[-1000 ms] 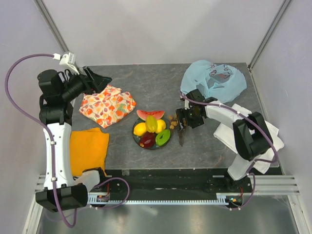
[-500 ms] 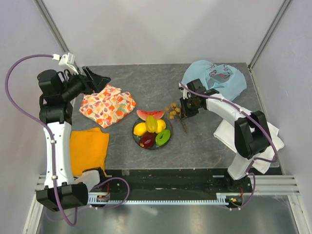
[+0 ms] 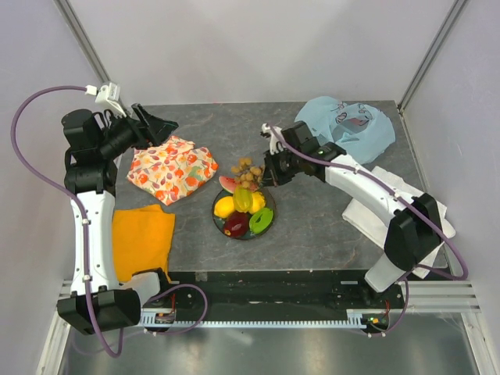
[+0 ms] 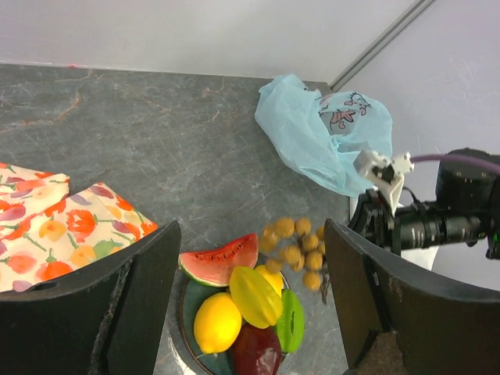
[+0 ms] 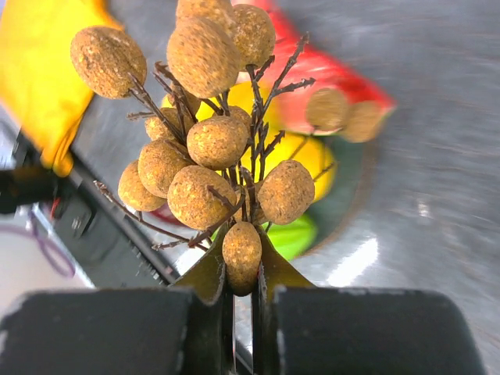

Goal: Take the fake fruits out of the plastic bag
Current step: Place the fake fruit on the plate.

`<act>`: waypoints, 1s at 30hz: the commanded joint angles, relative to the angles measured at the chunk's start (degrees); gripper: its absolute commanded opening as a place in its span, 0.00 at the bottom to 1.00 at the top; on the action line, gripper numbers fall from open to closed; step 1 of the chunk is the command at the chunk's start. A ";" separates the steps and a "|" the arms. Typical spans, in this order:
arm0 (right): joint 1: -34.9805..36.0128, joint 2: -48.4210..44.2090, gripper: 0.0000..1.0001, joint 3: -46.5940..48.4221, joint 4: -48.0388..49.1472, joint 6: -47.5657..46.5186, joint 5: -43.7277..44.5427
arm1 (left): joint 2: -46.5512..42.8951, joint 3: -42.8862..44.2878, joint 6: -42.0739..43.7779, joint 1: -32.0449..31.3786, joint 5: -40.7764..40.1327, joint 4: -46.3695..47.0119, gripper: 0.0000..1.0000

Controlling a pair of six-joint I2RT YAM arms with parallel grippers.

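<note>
My right gripper (image 3: 264, 173) is shut on the brownish grape bunch (image 3: 246, 172), pinching one lowest berry and the stem (image 5: 242, 258) between its jaws. The bunch (image 5: 211, 141) hangs above the far edge of the dark plate (image 3: 216, 219). On the plate lie a watermelon slice (image 3: 230, 183), a yellow lemon (image 3: 224, 206), a yellow-green fruit (image 3: 243, 199), a green piece (image 3: 262, 220) and a dark red fruit (image 3: 237, 225). The light-blue plastic bag (image 3: 348, 129) lies crumpled at the back right. My left gripper (image 3: 156, 125) stands open at the far left, high up, looking down on the plate (image 4: 187, 297).
An orange-floral cloth (image 3: 172, 168) lies left of the plate and a plain orange cloth (image 3: 142, 238) at the front left. A white cloth (image 3: 361, 217) sits under the right arm at the right edge. Walls enclose the table at the back and sides.
The right gripper has shut on the grape bunch, lifted it from the table right of the plate, and carried it left over the plate's far edge. The left arm has not moved.
</note>
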 commanded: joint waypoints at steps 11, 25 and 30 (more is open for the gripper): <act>12.01 4.52 0.06 7.95 -2.89 -16.53 6.36 | -3.54 -1.37 -0.92 1.02 1.47 1.34 0.81; 12.97 6.02 0.54 6.10 -3.41 -17.41 7.95 | -3.01 -0.75 -1.09 1.01 1.91 1.61 0.81; 12.89 6.46 0.54 6.80 -3.77 -17.50 8.30 | -2.92 -0.84 -1.00 1.02 1.91 1.61 0.81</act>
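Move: Some 6 cm to the right hand's left, about 1 cm back and 16 cm below, is the middle of the plate, where the longan bunch already in its shut fingers is headed. On it, the watermelon slice sits about 7 cm ahead and 7 cm left of the hand, the green fruit some 5 cm back and 1 cm left, and the dark red fruit roughly 6 cm back and 8 cm left, all about 14 cm below. From the left hand the plate is around 20 cm right, 5 cm back and 37 cm below. Swinging the held longan bunch in over the heaped plate, the right hand travels about 6 cm left and 4 cm back at nearly level height, turning some 20 degrees counter-clockwise while its fingers tip steeper downward. It then sinks about 2 cm, easing slightly back to the right, and opens to roughly half, letting go of the stem over the near side of the heap. ##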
